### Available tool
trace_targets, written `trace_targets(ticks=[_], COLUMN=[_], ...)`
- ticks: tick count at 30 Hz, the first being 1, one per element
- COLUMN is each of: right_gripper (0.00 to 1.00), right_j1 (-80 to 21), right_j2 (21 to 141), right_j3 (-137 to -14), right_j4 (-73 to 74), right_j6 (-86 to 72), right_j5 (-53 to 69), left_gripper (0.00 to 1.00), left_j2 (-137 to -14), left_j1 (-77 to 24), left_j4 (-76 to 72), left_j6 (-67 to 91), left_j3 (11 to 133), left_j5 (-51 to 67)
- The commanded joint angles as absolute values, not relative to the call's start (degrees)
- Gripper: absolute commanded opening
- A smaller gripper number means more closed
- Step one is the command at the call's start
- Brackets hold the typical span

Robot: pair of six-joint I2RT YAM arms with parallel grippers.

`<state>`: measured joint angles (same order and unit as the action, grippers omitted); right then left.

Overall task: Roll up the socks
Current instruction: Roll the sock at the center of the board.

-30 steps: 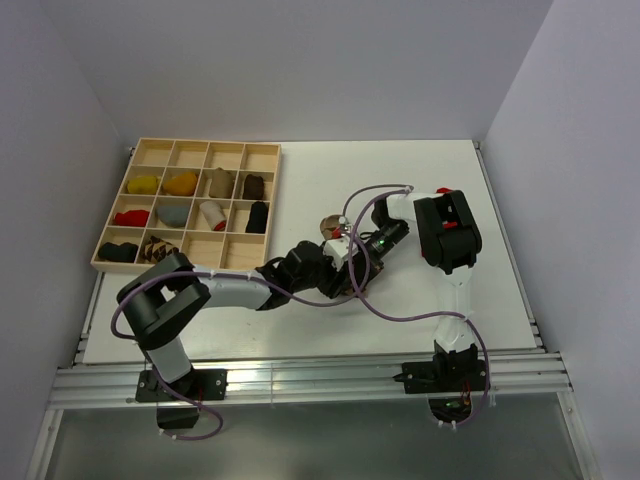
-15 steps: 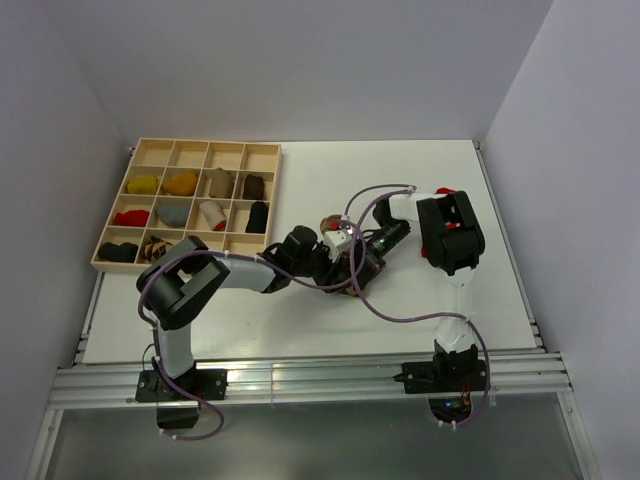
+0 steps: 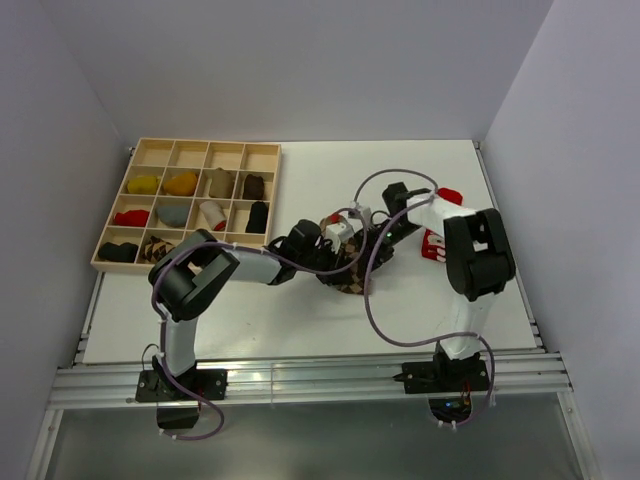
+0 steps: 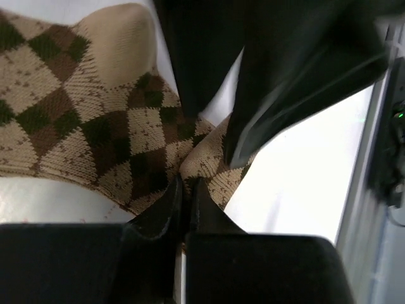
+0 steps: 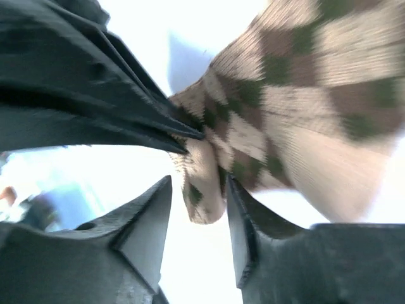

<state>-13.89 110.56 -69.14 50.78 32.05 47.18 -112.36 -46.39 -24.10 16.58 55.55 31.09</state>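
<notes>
A brown-and-tan argyle sock lies bunched at the table's middle, and it fills the left wrist view. My left gripper is shut on a fold at the sock's edge; from above it sits by the sock. My right gripper is open, with a puckered end of the same sock between its fingers, not squeezed. From above the right gripper reaches in from the right. A red sock with white marks lies beside the right arm.
A wooden compartment tray at the back left holds several rolled bundles in yellow, orange, red, grey, black and brown. Cables loop over both forearms. Grey walls stand on both sides of the table.
My left gripper has shut on the argyle sock's fold. My right gripper has opened from its grip, and the right arm's elbow has swung to the right.
</notes>
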Motion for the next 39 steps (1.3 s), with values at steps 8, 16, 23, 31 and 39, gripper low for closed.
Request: trace_targets(ticks=[8,16,23,31,39], right_gripper=[0.53,0.56,0.68,0.70,0.68], right_j1=[-8.0,-10.7,-22.6,-30.8,-36.9], right_j2=[89.1,70.1,58.1,57.0,59.6], right_j3=[-61.6,-45.6,-30.6,-25.5,-23.5], right_j4=[35.2,27.9,20.0,17.7,10.9], right_j6=[32.0,45.6,58.3,61.6,60.0], right_j5=[39.4,34.7,31.5,28.3,21.8], left_gripper=[0.00,0.00,0.00,0.00,0.00], left_j2=[-116.4,-119.3,-122.3,-124.5,-125.0], left_j1=[-43.8,-43.1,-42.8,-41.0,-40.9], left_j4=[-9.0,-12.9,-5.5,-5.0,-5.9], left_j6=[38.6,53.4,54.7,56.5,56.6], left_j3=[57.7,56.9,61.6,62.8,63.7], left_j5=[34.6,42.1,44.0,47.0,48.9])
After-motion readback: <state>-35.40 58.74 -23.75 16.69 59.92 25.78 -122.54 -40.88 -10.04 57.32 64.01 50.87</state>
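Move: The rolled end of the argyle sock is pinched in the left fingers, its middle about 2 cm to their right and 1 cm below. From the right hand, already opening around the roll's other end, that middle lies some 3 cm left, 1 cm back and 2 cm below. The sock's flat far end is about 13 cm ahead of the left hand and 1 cm left. The red sock lies 13 cm ahead of the right hand, 17 cm to its right. The sock's rolled end stays pinched in the left gripper, which rolls some 55 degrees, top going forward, while easing about 3 cm back. The right hand comes free of the roll, lifts 7 cm going forward and a little right, then swings about 12 cm back and down again, wrist turning over some 60 degrees and fingers opening wider, to stop close behind the roll's right end. ##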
